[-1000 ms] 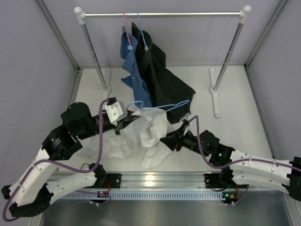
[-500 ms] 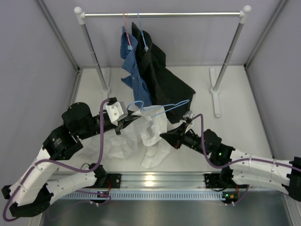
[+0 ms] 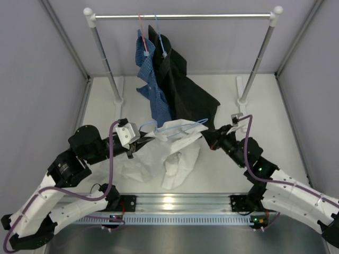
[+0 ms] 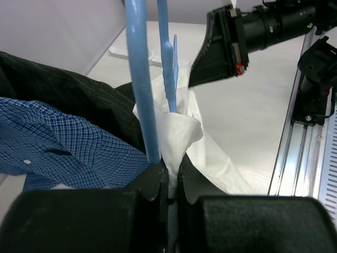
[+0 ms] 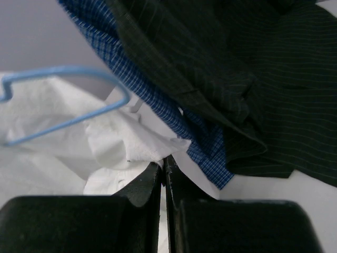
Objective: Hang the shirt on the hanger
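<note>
The white shirt (image 3: 159,156) lies crumpled on the table between the arms, its top edge drawn up along the hanger (image 3: 180,125), a thin light-blue wire one held level just above it. My left gripper (image 3: 142,138) is shut on a fold of the shirt (image 4: 179,132), and the hanger's wire (image 4: 142,79) ends right against its left finger. My right gripper (image 3: 207,138) is at the shirt's right edge, near the hanger's far end. Its jaws are shut, with the white fabric's edge (image 5: 131,150) pinched at their tips (image 5: 164,164). The hanger's hook (image 5: 63,71) shows above the cloth.
A clothes rack (image 3: 180,16) stands at the back. A blue checked shirt (image 3: 153,95) and a black shirt (image 3: 183,90) hang from it, reaching down to the table just behind the hanger. The rack's feet (image 3: 243,106) flank them. A metal rail (image 3: 175,203) runs along the near edge.
My right gripper moved up and to the right, from the shirt's front to its right edge, and shut there. The shirt is pulled out wider to the right. The left gripper kept its hold.
</note>
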Controlling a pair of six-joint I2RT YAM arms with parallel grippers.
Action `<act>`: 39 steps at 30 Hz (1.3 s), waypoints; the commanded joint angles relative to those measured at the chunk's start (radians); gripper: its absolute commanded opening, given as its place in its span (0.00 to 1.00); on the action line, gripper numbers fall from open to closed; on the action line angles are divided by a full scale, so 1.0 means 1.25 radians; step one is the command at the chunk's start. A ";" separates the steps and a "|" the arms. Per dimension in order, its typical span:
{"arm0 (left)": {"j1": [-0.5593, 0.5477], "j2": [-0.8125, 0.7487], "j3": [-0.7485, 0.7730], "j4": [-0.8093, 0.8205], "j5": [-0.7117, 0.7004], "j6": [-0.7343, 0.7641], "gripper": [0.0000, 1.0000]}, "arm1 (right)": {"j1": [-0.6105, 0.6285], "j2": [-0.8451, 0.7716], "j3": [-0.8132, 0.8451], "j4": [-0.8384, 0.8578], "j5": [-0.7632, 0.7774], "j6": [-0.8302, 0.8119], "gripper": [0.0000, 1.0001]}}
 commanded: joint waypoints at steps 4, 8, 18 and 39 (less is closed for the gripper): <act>0.002 -0.071 -0.051 0.057 0.005 -0.046 0.00 | -0.163 -0.007 0.108 -0.128 -0.116 0.032 0.00; 0.002 -0.106 -0.086 0.041 0.018 -0.059 0.00 | -0.211 0.012 0.181 -0.171 -0.159 0.008 0.00; 0.002 -0.068 -0.131 -0.029 -0.120 -0.060 0.00 | -0.219 0.028 0.264 -0.218 -0.220 -0.050 0.00; 0.002 -0.062 -0.078 -0.053 -0.313 -0.061 0.00 | -0.215 0.039 0.328 -0.373 -0.337 -0.077 0.00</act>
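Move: The hanger's right end, which the cloth has yet to cover, lies about 3 cm ahead of the shut right fingers and 6 cm above them. The white shirt's bulk hangs some 13 cm to their left, 5 cm back and 8 cm lower; the black shirt is about 20 cm ahead, 8 cm left and 5 cm higher. From the left hand, at the hook side, that same hanger end is roughly 20 cm right, 6 cm ahead and 5 cm lower. Outward to the right and forward about 4 cm, then up some 6 cm, the right hand takes the pinched shirt edge past the hanger's right end, then eases down and slightly back, rolling its left side down. The left hand, still gripping cloth at the hook, sinks about 7 cm, shifting back, then forward and left, rises a little, and turns counter-clockwise. ##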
